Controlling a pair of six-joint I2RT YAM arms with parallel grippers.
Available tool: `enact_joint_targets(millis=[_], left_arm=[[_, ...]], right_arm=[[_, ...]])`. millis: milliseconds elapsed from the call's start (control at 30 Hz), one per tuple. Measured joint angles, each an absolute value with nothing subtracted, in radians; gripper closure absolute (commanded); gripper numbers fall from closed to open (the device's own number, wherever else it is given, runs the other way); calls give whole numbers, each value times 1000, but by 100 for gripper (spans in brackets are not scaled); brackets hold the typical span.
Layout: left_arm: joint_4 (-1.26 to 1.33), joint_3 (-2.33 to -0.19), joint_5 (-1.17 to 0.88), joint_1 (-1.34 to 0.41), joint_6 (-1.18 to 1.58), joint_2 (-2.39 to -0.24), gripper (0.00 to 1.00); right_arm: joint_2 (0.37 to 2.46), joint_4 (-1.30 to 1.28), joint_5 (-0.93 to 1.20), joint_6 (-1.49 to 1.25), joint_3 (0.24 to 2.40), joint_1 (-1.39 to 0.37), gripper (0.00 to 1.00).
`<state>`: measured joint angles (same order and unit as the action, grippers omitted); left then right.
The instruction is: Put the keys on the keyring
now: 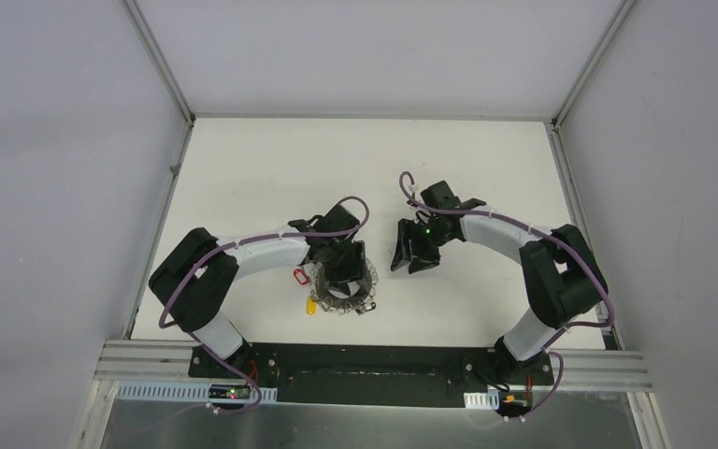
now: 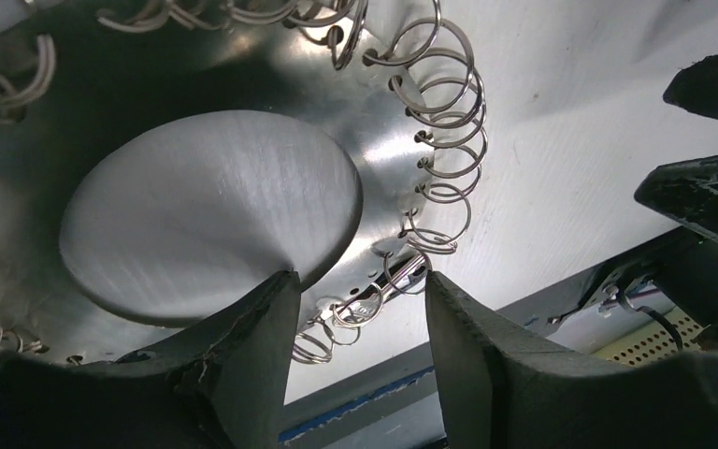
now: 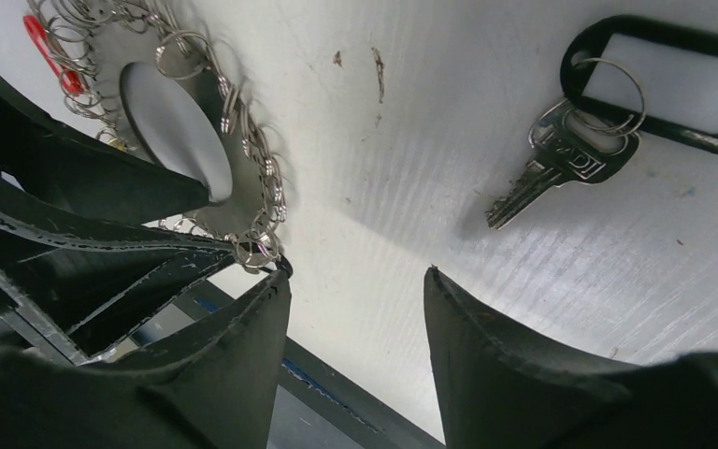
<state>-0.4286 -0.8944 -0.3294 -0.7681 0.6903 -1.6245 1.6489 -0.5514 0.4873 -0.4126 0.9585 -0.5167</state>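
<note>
The keyring (image 1: pixel 366 291) lies flat at the table's near centre, a grey ring with a wide hole and small silver loops round its edge. My left gripper (image 1: pixel 343 278) hovers over it, open; in the left wrist view (image 2: pixel 360 281) its fingers straddle the ring's edge (image 2: pixel 379 140), with loops between them. My right gripper (image 1: pixel 409 264) is open and empty just right of the ring. In the right wrist view (image 3: pixel 355 276) a silver key (image 3: pixel 561 164) with a black tag (image 3: pixel 664 79) lies on the table ahead of it. The green-tagged key is out of view.
A red tag (image 1: pixel 301 276) and a yellow tag (image 1: pixel 311 305) hang at the ring's left side. The dark base rail (image 1: pixel 365 360) runs along the near edge. White walls close the table on three sides.
</note>
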Motion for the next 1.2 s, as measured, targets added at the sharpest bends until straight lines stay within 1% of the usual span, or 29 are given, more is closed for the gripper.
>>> enact_joint_targets(millis=[100,233,400,600,700,900,1067,1200], left_arm=[[-427,-878,-332,-772,711,-1589,46],[-420,-880,-331,-771,726,-1516,46],[-415,-899,-331,-749,748,-1444,47],[-409,-892,-354,-628,773,-1407,49],[-401,-852,-375,-561,779,-1369,49],[-455,-757,-381,-456,780,-1233,49],[-506,-722,-366,-450,773,-1127,49],[-533,-694,-365,-450,773,-1070,49]], right_arm=[[1641,-551,489,-410,965,-517,40],[1629,-550,495,-410,967,-517,41],[1629,-551,501,-425,994,-527,46],[1684,-554,497,-440,1111,-577,55],[1739,-563,484,-440,1180,-599,59],[1830,-603,464,-440,1252,-618,63],[1883,-631,453,-447,1287,-625,68],[1906,-635,453,-455,1301,-631,69]])
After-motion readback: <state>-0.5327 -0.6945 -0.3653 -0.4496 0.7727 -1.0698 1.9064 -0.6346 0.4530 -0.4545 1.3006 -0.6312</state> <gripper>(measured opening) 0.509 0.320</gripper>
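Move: The left hand is low over the keyring, whose middle lies about 2 cm ahead, 2 cm to its left and 2 cm below; the red-tagged key sits some 12 cm left and 3 cm ahead, the yellow-tagged one 10 cm left and 3 cm back. From the right hand the keyring's middle is about 13 cm left, 3 cm back and 3 cm lower; a loose black-tagged key lies 5 cm ahead and 3 cm to its right. The left hand lifts off the keyring and draws away left, ending about 8 cm higher and 9 cm to the left on the red-tagged key's side, swinging some 20 degrees counter-clockwise with its fingers staying half open. Meanwhile the empty right hand leaves the loose black-tagged key and arcs left and forward towards the keyring's far right rim, about 6.5 cm left and 3.5 cm forward, rising a few centimetres and sinking again as its fingers close from just over half open to about a third. ##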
